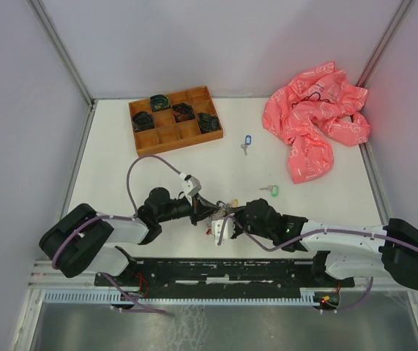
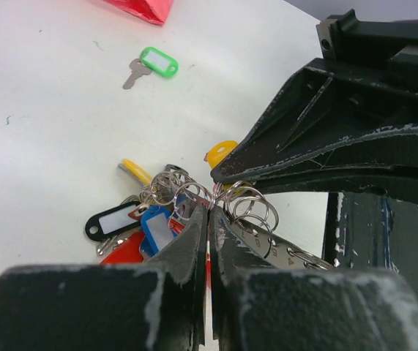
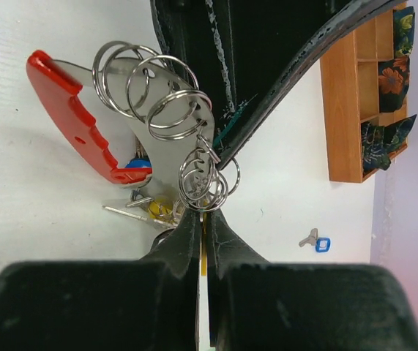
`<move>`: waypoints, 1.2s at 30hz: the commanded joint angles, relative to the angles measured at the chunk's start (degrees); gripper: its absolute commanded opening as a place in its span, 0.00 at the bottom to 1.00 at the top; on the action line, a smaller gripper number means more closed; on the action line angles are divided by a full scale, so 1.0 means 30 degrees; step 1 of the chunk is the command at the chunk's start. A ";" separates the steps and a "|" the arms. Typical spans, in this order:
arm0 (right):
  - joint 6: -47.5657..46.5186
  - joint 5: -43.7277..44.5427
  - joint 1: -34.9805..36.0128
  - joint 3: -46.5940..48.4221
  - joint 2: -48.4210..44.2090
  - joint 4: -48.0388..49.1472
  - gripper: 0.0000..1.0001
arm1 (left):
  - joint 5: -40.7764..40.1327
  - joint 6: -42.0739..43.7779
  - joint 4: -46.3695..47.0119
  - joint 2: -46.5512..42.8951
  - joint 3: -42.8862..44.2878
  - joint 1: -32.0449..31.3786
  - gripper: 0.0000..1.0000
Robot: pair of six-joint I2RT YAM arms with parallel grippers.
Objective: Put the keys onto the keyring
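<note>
The keyring [image 3: 166, 102], a silvery plate strung with several wire rings and a red oval loop [image 3: 68, 110], hangs between my two grippers over the near middle of the table. My left gripper [image 2: 210, 210] is shut, pinching one of its rings at the fingertips. My right gripper [image 3: 203, 213] is shut too; a yellow tag [image 2: 221, 152] shows edge-on between its fingers, its ring caught among the keyring's rings. In the top view both grippers meet tip to tip [image 1: 219, 213]. Below them hang keys with black, blue and yellow tags [image 2: 139, 223]. A green-tagged key [image 1: 269, 190] and a blue-tagged key [image 1: 247, 141] lie apart.
A wooden compartment tray [image 1: 174, 119] with dark floral bundles stands at the back left. A crumpled pink cloth [image 1: 315, 117] lies at the back right. White walls close the table at the back and both sides.
</note>
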 commanded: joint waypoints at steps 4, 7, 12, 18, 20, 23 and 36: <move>0.1001 0.0091 0.0293 -0.0120 0.0331 0.2075 0.03 | -0.4709 -0.2259 0.3014 -0.1049 -0.0834 -0.0572 0.03; 0.1811 0.0369 0.0279 -0.0126 0.0222 0.1841 0.10 | -0.5233 -0.0939 0.1454 -0.1548 -0.0654 -0.0613 0.03; 0.3595 0.0550 0.0279 -0.0342 -0.0202 0.1657 0.24 | -0.5901 0.2206 -0.1846 -0.2668 0.0202 -0.0589 0.03; 0.6278 0.3276 0.0264 -0.0506 -0.0548 0.2356 0.40 | -0.6156 0.5899 -0.5224 -0.3004 0.1268 -0.0614 0.03; 0.7306 0.4744 0.0226 -0.0518 -0.0807 0.2407 0.47 | -0.6090 0.6760 -0.6398 -0.2693 0.1798 -0.0617 0.03; 0.9741 0.6731 -0.0055 -0.0483 -0.1343 0.2256 0.64 | -0.5912 0.7589 -0.7260 -0.1838 0.2653 -0.0657 0.03; 2.1495 1.0650 -0.4933 0.2622 -0.3056 -0.7166 1.00 | -0.6932 0.8530 -1.1305 0.4549 0.8448 -0.2661 0.06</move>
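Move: Both fingertips are closed on rings of the keyring, whose red-handled plate hangs about 3 cm back and 3 cm below the right hand and 2 cm to its left. The green key lies on the table about 10 cm ahead of the right hand, 13 cm to its right and 9 cm below; the blue key is some 26 cm ahead and 7 cm right, at the same depth. From the left hand, the green key is about 10 cm ahead, 16 cm right and 9 cm down. The right hand first lets go of the ring by the yellow tag, opening almost in place, then swings away with its fingers spread nearly wide, about 11 cm right and 7 cm forward with a slight rise, turning some 60 degrees clockwise towards the green key. The left hand keeps its pinch on a ring and carries the keyring about 7 cm forward, easing right and down at the end while its fingertips tip further down towards the table. ##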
